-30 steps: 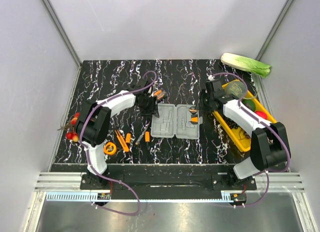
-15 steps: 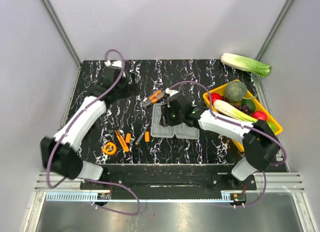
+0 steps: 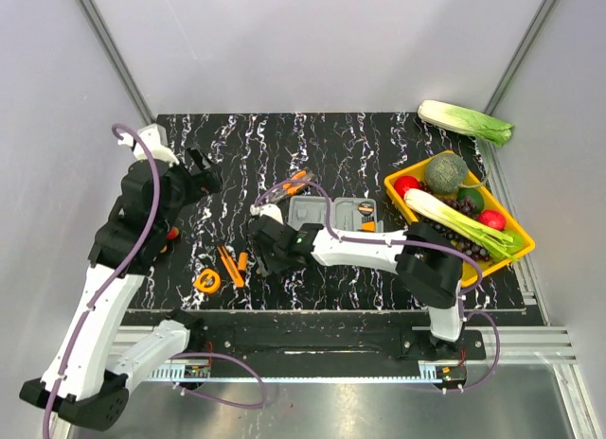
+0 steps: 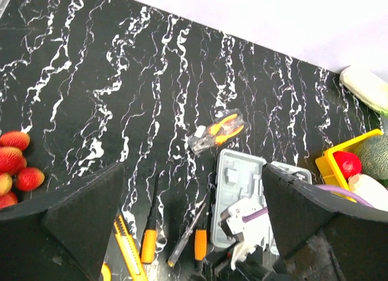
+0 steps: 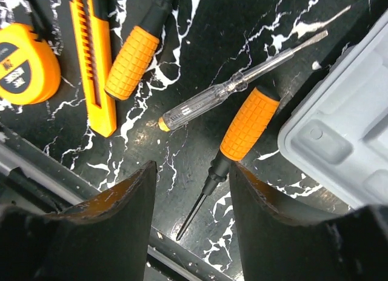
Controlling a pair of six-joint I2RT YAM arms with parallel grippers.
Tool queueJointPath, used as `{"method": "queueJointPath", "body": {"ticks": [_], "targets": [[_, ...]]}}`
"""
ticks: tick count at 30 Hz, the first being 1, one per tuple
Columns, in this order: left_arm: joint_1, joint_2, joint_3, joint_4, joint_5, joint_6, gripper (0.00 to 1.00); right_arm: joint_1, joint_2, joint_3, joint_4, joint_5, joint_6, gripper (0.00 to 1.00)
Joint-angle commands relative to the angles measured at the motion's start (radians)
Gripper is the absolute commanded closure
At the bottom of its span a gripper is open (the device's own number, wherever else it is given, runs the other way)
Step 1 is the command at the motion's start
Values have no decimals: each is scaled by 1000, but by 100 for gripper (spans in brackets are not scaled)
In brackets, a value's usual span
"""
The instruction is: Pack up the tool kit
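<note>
The grey tool kit case (image 3: 332, 218) lies open mid-table, with one small tool in its right half. Orange-and-black pliers (image 3: 294, 183) lie just behind it. Loose to its left are a tape measure (image 3: 208, 281), a yellow knife (image 3: 228, 266) and screwdrivers (image 3: 242, 261). My right gripper (image 3: 268, 256) reaches left past the case. It is open (image 5: 194, 220) low over an orange-handled screwdriver (image 5: 248, 123), whose thin shaft lies between the fingers, untouched. A clear tester screwdriver (image 5: 212, 99) lies beside it. My left gripper (image 3: 199, 171) hangs high at the left, wide open (image 4: 191, 226) and holding nothing.
A yellow tray (image 3: 519, 247) of vegetables sits at the right edge, with a cabbage (image 3: 466, 121) behind it. Red strawberries (image 4: 15, 166) lie at the table's left side. The right arm (image 3: 369, 250) stretches across the front of the case.
My left arm has lifted and swung back to the left, away from the pliers, opening wide. My right arm has moved from the case leftward to the loose screwdrivers, its jaws widening.
</note>
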State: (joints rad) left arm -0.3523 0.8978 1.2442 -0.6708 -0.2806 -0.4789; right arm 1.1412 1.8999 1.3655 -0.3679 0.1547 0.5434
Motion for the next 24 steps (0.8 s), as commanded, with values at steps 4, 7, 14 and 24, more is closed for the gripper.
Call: {"method": "queueJointPath", "body": {"ticks": [4, 7, 14, 24], "targets": [[3, -76, -43, -91, 0, -17, 1, 26, 90, 148, -222, 199, 145, 44], [1, -77, -48, -104, 12, -17, 1, 26, 125, 164, -236, 204, 153, 44], [4, -63, -51, -122, 12, -13, 1, 25, 183, 191, -236, 194, 155, 48], [3, -74, -60, -130, 9, -21, 1, 8, 202, 202, -232, 203, 144, 90]]}}
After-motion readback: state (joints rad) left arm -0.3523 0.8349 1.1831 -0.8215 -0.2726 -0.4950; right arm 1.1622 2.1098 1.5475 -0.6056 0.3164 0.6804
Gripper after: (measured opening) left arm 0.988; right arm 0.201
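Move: The orange-handled screwdriver beside the tool box is the right hand's target, its handle about 3 cm ahead, 2 cm to the right and 6 cm below. The clear screwdriver lies some 5 cm ahead and 1 cm left, the other orange screwdriver's handle 2 cm ahead and 7 cm left. The open tool box's middle is about 11 cm ahead and 15 cm right. From the raised left hand the target handle is roughly 5 cm back, 13 cm right and 33 cm down. The right fingers, part open at first, close on the orange screwdriver's handle near its shaft end and pinch it from both sides, after the hand sinks about 5 cm and drifts 1 to 2 cm right while its fingers tilt steeper towards the table and turn some 10 degrees clockwise. The left hand, empty and wide open, eases about 4 cm down and 3 cm back, tipping slightly downward. ##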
